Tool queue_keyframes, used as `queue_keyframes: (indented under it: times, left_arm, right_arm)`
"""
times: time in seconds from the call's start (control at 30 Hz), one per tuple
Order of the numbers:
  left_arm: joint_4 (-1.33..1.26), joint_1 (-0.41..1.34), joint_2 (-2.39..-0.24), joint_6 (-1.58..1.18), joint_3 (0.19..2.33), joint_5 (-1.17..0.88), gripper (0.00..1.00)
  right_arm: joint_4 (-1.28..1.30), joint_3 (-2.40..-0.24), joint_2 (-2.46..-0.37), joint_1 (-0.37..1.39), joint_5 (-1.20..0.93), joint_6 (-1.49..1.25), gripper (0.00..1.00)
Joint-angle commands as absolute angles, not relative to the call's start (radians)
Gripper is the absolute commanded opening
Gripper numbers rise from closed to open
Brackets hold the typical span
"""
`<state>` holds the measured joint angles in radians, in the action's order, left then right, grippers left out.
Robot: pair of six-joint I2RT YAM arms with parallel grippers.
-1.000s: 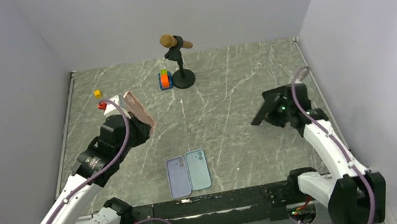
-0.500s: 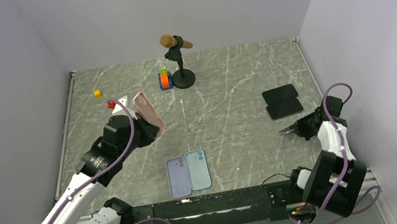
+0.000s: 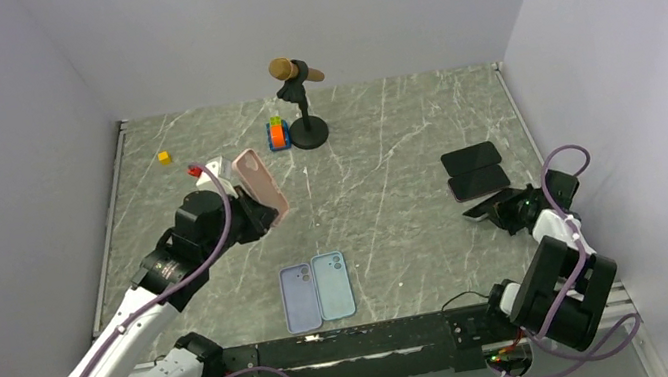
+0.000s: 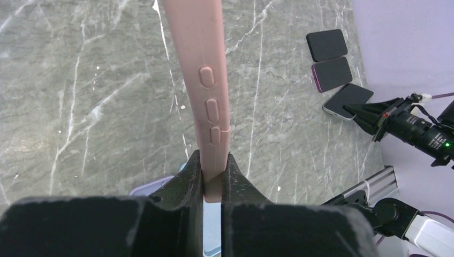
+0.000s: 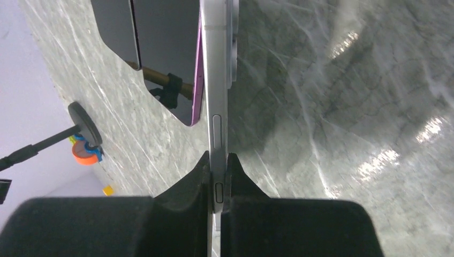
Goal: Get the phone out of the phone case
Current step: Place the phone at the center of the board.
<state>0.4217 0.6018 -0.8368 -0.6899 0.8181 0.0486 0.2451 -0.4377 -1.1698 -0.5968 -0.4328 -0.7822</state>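
My left gripper [image 3: 252, 218] is shut on the bottom end of a pink phone case [image 3: 260, 182] and holds it upright above the table's left middle. In the left wrist view the case [image 4: 206, 80] stands edge-on between the fingers, side buttons showing. My right gripper [image 3: 504, 210] is shut on a silver-edged phone [image 3: 483, 208], held flat and low at the table's right side. I cannot tell if it touches the table. The right wrist view shows the phone's edge [image 5: 218, 80] between the fingers.
Two dark phones lie flat beyond the right gripper, a black one [image 3: 471, 158] and a purple-edged one [image 3: 479, 182]. A lavender case [image 3: 301, 297] and a light blue case [image 3: 332, 285] lie at the front middle. A microphone stand [image 3: 301, 102], orange blocks [image 3: 277, 135] and small blocks stand at the back.
My left gripper has carried the pink case to the right. My right arm has dropped and pulled back toward the right edge with the phone, uncovering the two dark phones.
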Motion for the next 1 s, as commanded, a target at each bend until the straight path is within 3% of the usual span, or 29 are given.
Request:
queue_keyframes:
  times: [0.0, 0.17, 0.27, 0.47, 0.7, 0.97]
  left_arm:
    - [0.357, 0.603, -0.862, -0.68, 0.804, -0.01, 0.0]
    - [0.312, 0.604, -0.878, -0.714, 0.772, -0.1, 0.0]
    - [0.285, 0.604, -0.877, -0.733, 0.75, -0.128, 0.0]
    - [0.289, 0.605, -0.874, -0.742, 0.739, -0.154, 0.0]
    - [0.268, 0.607, -0.876, -0.769, 0.717, -0.188, 0.0]
    - [0.264, 0.611, -0.885, -0.776, 0.722, -0.22, 0.0]
  right_arm:
    - [0.084, -0.42, -1.189, -0.604, -0.457, -0.803, 0.06]
    - [0.042, -0.41, -1.193, -0.604, -0.441, -0.794, 0.1]
    - [0.032, -0.404, -1.19, -0.604, -0.444, -0.779, 0.18]
    - [0.065, -0.398, -1.149, -0.603, -0.466, -0.749, 0.47]
    - [0.128, -0.412, -1.143, -0.602, -0.539, -0.732, 0.55]
    - [0.191, -0.426, -1.13, -0.596, -0.549, -0.701, 0.76]
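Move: The right hand grips the silver phone; its resting spot lies about 3 cm ahead, 2 cm left and 3 cm below. The purple-edged phone is some 8 cm ahead and 4 cm left, the black phone 15 cm ahead and 4 cm left, both about 3 cm lower. From the left hand, gripping the pink case, the light blue case lies roughly 7 cm back, 9 cm right and 22 cm down, the lavender case 7 cm back, 1 cm right, equally low. Ease the right gripper about 1 cm forward towards the purple-edged phone, tipping the fingers up a little, and open wide to let go of the silver phone, then edge up and left. Meanwhile keep the left grip on the pink case and bring it right, down and back, some 5 cm in all, towards the light blue case, turning about 10 degrees clockwise. ##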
